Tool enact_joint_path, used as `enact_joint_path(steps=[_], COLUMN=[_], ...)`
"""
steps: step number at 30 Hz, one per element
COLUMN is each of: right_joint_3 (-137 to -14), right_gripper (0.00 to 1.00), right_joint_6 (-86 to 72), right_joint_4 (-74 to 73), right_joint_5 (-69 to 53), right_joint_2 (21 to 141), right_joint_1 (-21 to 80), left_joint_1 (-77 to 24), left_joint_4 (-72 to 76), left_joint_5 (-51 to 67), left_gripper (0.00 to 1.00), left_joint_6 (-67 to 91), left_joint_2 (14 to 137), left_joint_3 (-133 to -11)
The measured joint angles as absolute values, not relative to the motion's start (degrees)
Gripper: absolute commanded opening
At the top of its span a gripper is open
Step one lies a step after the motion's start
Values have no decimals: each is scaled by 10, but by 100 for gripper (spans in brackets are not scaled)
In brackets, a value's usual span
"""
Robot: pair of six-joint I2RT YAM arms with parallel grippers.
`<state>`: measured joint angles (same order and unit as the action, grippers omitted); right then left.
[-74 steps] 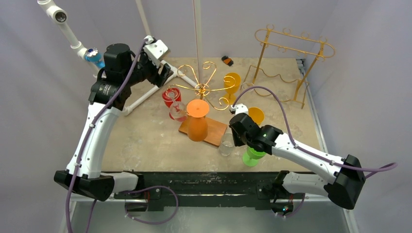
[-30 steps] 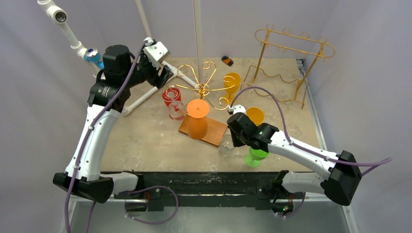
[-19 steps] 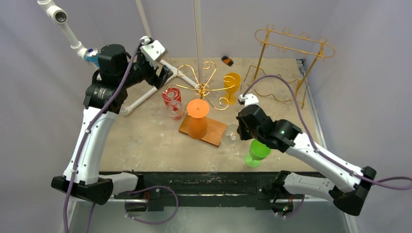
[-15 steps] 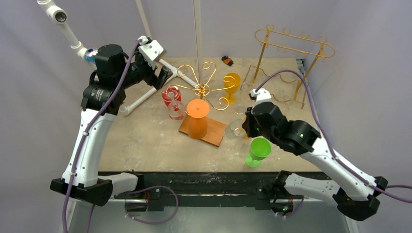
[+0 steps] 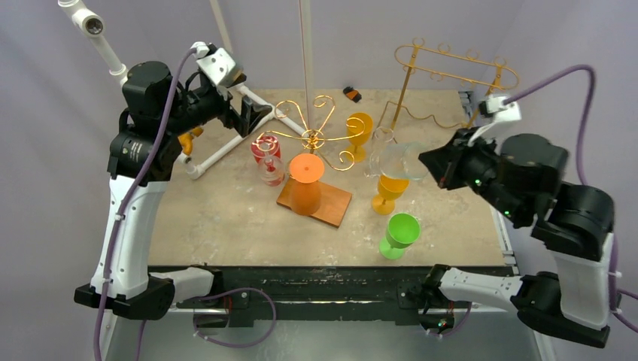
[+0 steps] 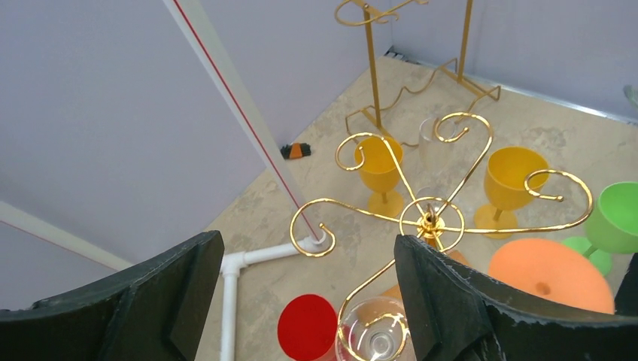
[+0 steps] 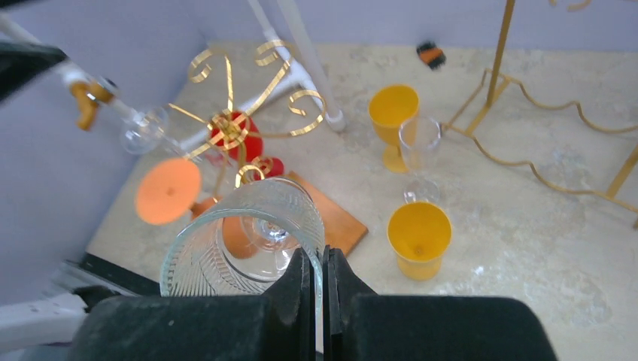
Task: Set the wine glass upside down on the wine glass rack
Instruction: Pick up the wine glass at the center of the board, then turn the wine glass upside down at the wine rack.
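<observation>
My right gripper point(image 5: 426, 161) holds a clear ribbed wine glass point(image 5: 396, 159) in the air, tipped on its side, over the right half of the table. In the right wrist view the fingers point(image 7: 301, 289) pinch the wall of the wine glass point(image 7: 244, 237) at its rim. The gold scroll-armed wine glass rack point(image 5: 312, 138) stands mid-table on a wooden board point(image 5: 336, 204), to the left of the held glass. A red glass point(image 5: 263, 147), a clear glass point(image 5: 272, 172) and an orange glass point(image 5: 305, 183) sit upside down at it. My left gripper point(image 5: 252, 115) hovers open behind the rack's left side, with nothing between its fingers point(image 6: 135, 301).
Two yellow glasses point(image 5: 359, 128) point(image 5: 390, 188), a green glass point(image 5: 399, 233) and another clear glass point(image 7: 419, 143) stand upright right of the rack. A tall gold wire stand point(image 5: 451, 75) fills the back right. White pipes point(image 5: 218, 150) lie back left.
My right arm has lifted the clear ribbed glass from the table's front and swung it up and to the right. My left gripper has opened wider and risen a little.
</observation>
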<state>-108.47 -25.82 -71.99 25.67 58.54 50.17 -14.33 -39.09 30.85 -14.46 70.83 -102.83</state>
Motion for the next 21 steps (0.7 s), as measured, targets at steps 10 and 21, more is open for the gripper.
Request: enact_joint_path(steps=[10, 21], right_joint_3=[-1160, -1190], right_gripper=[0, 0], right_joint_6=[-225, -199], right_joint_4=[-595, -427], right_joint_5=[237, 190], right_joint_2=[612, 795], right_joint_1=[502, 502], left_joint_1=[-143, -143], left_joint_4=[-373, -374], left_joint_5=[383, 440], left_gripper=[87, 87], left_joint_6=[-57, -20], left_joint_2=[724, 751], left_joint_3=[-1059, -1074])
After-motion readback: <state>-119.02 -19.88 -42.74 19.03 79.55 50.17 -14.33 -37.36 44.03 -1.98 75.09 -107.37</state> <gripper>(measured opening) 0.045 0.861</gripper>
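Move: The right hand already holds the clear wine glass by its rim, the glass's middle about 5 cm left, 2 cm ahead and 3 cm below. The waiting left gripper is some 29 cm to its left, 12 cm ahead and 4 cm higher; the gold rack's top is 18 cm left, 12 cm ahead, 13 cm lower; the standing yellow glass 7 cm ahead, 1 cm left, 36 cm down. From the left hand, the clear glass lies 26 cm right, 11 cm back and 7 cm lower. Keep the right fingers shut on the clear glass's rim, lift it straight up about 7 cm, then sweep it left and forward above the gold rack towards the left gripper, roughly 14 cm to the left, with the fingertips tilting up. Ease the open left gripper a few centimetres right to meet it, turning it clockwise. ##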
